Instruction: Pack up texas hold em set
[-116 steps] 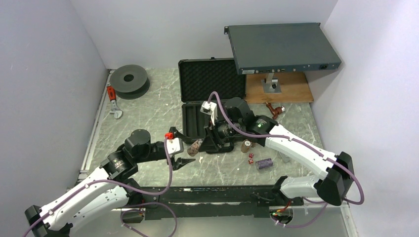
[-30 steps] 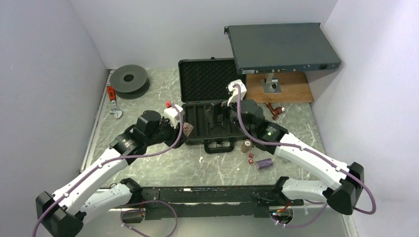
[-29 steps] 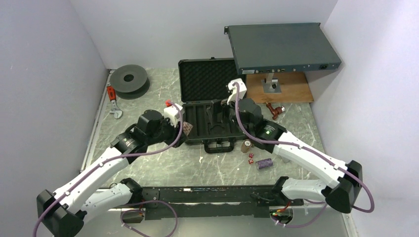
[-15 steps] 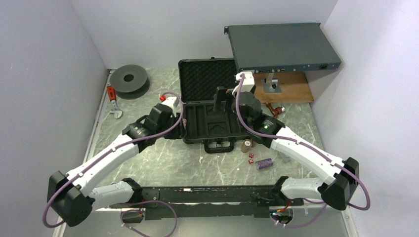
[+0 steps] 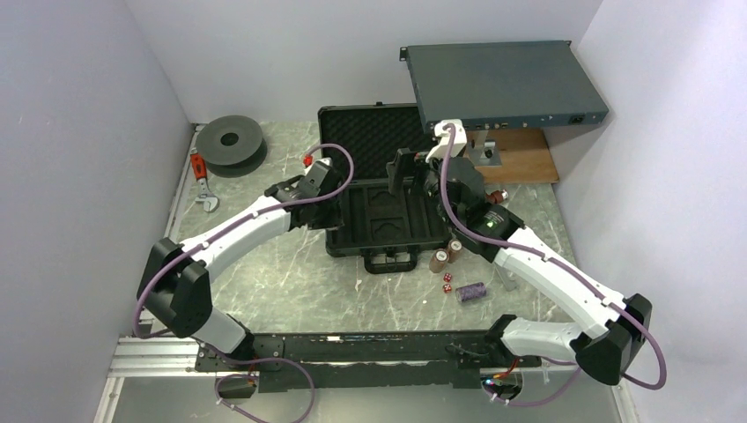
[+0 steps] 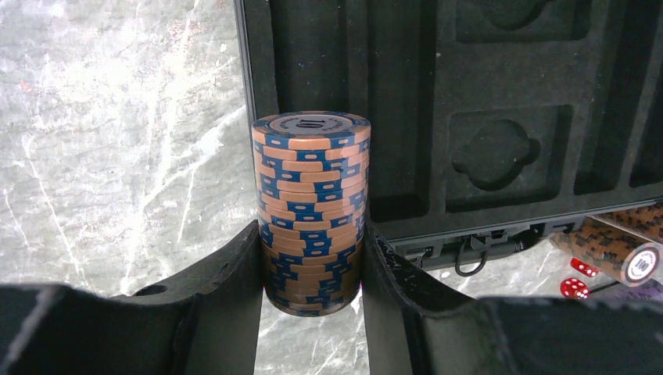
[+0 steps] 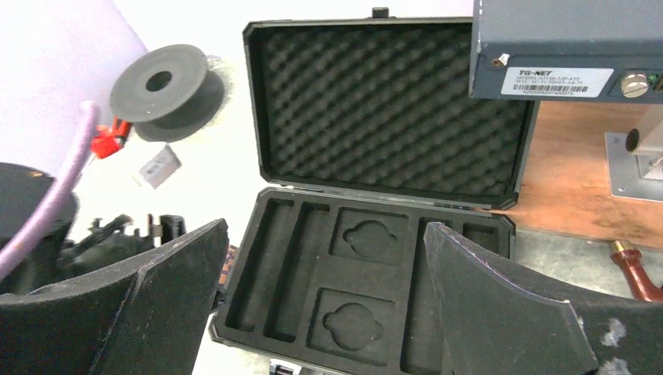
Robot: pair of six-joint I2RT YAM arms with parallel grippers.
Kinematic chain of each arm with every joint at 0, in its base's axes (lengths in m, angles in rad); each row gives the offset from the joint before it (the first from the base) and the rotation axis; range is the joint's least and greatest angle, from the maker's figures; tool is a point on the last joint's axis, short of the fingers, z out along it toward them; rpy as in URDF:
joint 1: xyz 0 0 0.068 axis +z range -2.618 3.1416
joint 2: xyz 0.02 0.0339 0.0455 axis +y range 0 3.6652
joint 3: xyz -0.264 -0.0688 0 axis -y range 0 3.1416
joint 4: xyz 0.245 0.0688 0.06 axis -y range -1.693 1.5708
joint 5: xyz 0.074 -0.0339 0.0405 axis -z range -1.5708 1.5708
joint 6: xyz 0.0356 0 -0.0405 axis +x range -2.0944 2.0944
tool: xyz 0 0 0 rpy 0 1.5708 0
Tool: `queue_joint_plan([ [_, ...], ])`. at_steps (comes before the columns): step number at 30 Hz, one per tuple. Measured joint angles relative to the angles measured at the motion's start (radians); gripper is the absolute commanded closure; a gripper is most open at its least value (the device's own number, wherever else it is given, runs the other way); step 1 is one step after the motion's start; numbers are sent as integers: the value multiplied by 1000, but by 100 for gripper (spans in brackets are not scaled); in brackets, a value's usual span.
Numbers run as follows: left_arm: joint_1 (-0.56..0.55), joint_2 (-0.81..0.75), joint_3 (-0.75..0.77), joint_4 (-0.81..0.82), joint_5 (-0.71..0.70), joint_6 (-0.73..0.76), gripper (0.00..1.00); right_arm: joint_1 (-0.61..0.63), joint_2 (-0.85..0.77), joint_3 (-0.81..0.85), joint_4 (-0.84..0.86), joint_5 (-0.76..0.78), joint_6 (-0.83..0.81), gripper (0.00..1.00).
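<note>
The black case (image 5: 388, 231) lies open, its egg-crate foam lid (image 5: 366, 141) upright at the back and its slotted tray (image 7: 391, 266) bare. My left gripper (image 6: 311, 234) is shut on an upright brown-and-blue chip stack (image 6: 311, 211), just left of the tray's left edge. In the top view, the left gripper (image 5: 330, 189) sits at the case's left rim. My right gripper (image 7: 326, 230) hangs open above the tray's back half, holding nothing. Two brown stacks (image 5: 447, 256), a purple stack (image 5: 471, 291) and red dice (image 5: 447, 282) lie on the table right of the case handle.
A large grey rack box (image 5: 502, 84) overhangs the lid's right corner, above a wooden board (image 5: 520, 163). A dark spool (image 5: 229, 139) and a red-handled tool (image 5: 201, 172) lie at the far left. A small copper-coloured piece (image 5: 493, 196) sits right of the case.
The left arm has carried the chip stack from the case's front left corner back along its left side. The right gripper has moved back from the tray towards the lid, now open.
</note>
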Motion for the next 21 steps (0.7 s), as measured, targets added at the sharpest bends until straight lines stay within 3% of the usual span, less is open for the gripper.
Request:
queue_joint_plan([
  [11,0,132,16,76,12,54,100,-2,-47,-11,5,-88,-28,0],
  [21,2,258,158,13,8,84,100,-2,-47,-22,3,-121,-37,0],
])
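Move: My left hand already grips the blue-and-orange chip stack. The left-most slot of the case has its middle about 6 cm ahead, 3 cm to the right and 10 cm below. The second slot lies some 4 cm to the right of that one, and the near card recess about 10 cm to its right and 4 cm nearer me. From my right hand, the left-most slot is roughly 4 cm ahead, 15 cm left and 29 cm down. With the fingers keeping their hold on the stack, I bring my left hand down about 4 cm while sliding it some 3.5 cm forward and a little to the right, in over the case's left rim towards the left-most slot. The sinking stops near the end and turns into a slight rise while the forward and rightward travel goes on; the wrist tilts only some 5 degrees. ##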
